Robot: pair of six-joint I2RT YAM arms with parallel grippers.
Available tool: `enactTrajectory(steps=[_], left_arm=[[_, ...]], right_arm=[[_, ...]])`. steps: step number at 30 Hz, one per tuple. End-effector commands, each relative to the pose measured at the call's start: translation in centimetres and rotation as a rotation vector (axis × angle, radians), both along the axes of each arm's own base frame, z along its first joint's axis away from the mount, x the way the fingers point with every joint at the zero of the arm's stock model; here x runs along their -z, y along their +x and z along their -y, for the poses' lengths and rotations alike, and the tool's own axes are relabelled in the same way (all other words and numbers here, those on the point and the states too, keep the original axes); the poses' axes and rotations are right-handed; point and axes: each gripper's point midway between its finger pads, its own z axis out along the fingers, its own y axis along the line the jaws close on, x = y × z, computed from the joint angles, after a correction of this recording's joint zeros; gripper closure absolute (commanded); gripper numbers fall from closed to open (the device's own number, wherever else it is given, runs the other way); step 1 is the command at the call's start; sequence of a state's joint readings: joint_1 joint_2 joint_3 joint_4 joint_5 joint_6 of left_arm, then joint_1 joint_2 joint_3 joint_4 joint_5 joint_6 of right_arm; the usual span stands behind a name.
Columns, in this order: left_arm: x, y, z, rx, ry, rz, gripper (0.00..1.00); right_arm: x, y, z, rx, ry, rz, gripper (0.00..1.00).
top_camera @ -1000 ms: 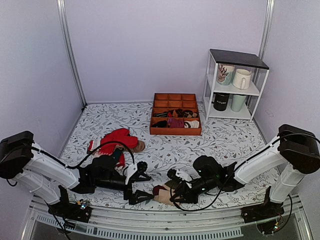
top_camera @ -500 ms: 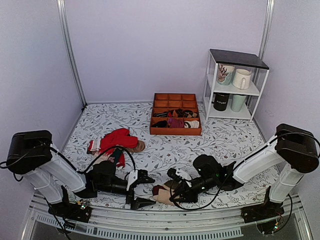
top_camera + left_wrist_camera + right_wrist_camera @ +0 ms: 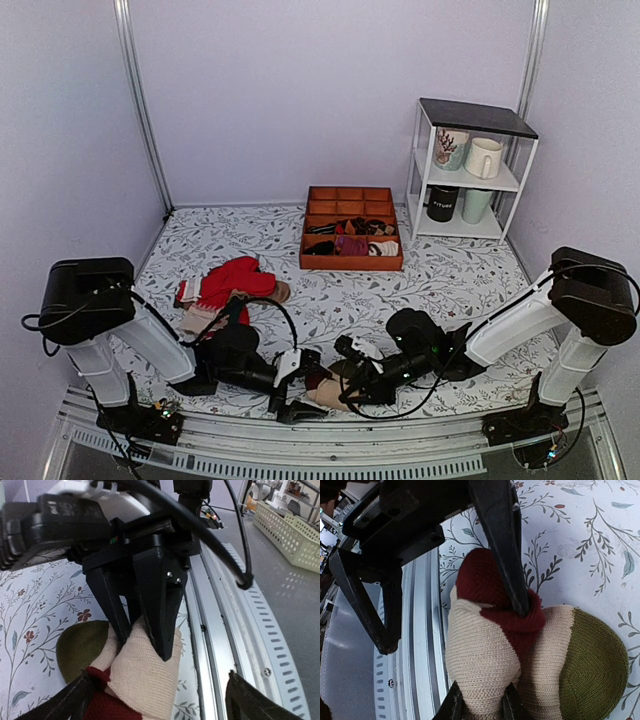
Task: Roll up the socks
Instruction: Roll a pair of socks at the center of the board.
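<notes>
The socks [image 3: 326,388] lie as a bunched beige bundle with an olive toe and maroon cuff at the table's front edge, between my two grippers. My right gripper [image 3: 347,386] is shut on a beige fold of the socks [image 3: 485,650], pinched between its fingers [image 3: 453,706]. My left gripper [image 3: 299,383] is open wide around the bundle's left end. One of its fingers [image 3: 512,565] presses into the maroon cuff; the other hangs over the metal rail. In the left wrist view the right gripper [image 3: 145,640] pinches the beige socks [image 3: 142,677].
Bright red socks [image 3: 236,279] lie at the left middle. An orange divided tray [image 3: 351,262] with sock bundles sits at the back centre. A white shelf [image 3: 424,150] holds mugs at the back right. A slotted metal rail [image 3: 330,440] runs along the front edge.
My left gripper has slid right along the front edge to the sock bundle and now straddles its cuff end. The right gripper has kept its hold and barely moved.
</notes>
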State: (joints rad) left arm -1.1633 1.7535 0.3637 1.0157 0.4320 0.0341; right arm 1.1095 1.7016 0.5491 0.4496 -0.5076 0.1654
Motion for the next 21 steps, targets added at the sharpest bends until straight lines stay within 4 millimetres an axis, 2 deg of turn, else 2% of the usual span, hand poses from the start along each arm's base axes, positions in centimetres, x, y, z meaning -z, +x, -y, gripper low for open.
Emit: enactTrajectory(steps=[1, 8, 10, 12, 15, 21], left_arm=[[2.5, -1.2, 0.5, 0.041, 0.094, -0.025, 0.12], [5.6, -1.5, -0.6, 0.001, 0.201, -0.097, 0.17], [6.5, -1.8, -0.9, 0.001, 0.235, -0.109, 0.25], [7.6, -2.1, -0.9, 0.010, 0.276, -0.131, 0.38], [8.8, -2.6, -0.8, 0.014, 0.320, -0.143, 0.42], [8.4, -2.6, -1.3, -0.013, 0.331, -0.123, 0.50]], right_arm=[[5.8, -1.0, 4.2, 0.047, -0.248, -0.085, 0.81], [6.0, -1.0, 4.2, 0.046, -0.253, -0.092, 0.81], [6.0, -1.0, 4.2, 0.045, -0.254, -0.094, 0.81], [6.0, -1.0, 4.2, 0.044, -0.253, -0.097, 0.80], [5.5, -1.1, 3.9, 0.031, -0.234, -0.119, 0.80], [5.5, -2.0, 3.8, -0.019, -0.236, -0.192, 0.80]])
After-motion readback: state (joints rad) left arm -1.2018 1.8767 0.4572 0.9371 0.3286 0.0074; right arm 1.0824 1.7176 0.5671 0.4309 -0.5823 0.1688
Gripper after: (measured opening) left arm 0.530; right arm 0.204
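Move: The rolled sock bundle, already in the right hand's fingers, lies about 3 cm to the left hand's right, a centimetre nearer the base and some 4 cm below it. The flat olive toe of the sock sticks out about 4 cm ahead of the left hand, 6 cm to its right and roughly 5 cm below. From the right hand the bundle's middle is about 2 cm to the left, level fore and aft, at about the same height. Straight down for the most part, nearly 4 cm, and edging 1.5 cm to the right, the left hand sinks over the left side of the sock bundle, its fingers tipping some 5 degrees further down. Its wide-open fingers close to about half, one on the maroon cuff side and the other on the near beige side. The right hand stays put and keeps its pinch on the bundle. ##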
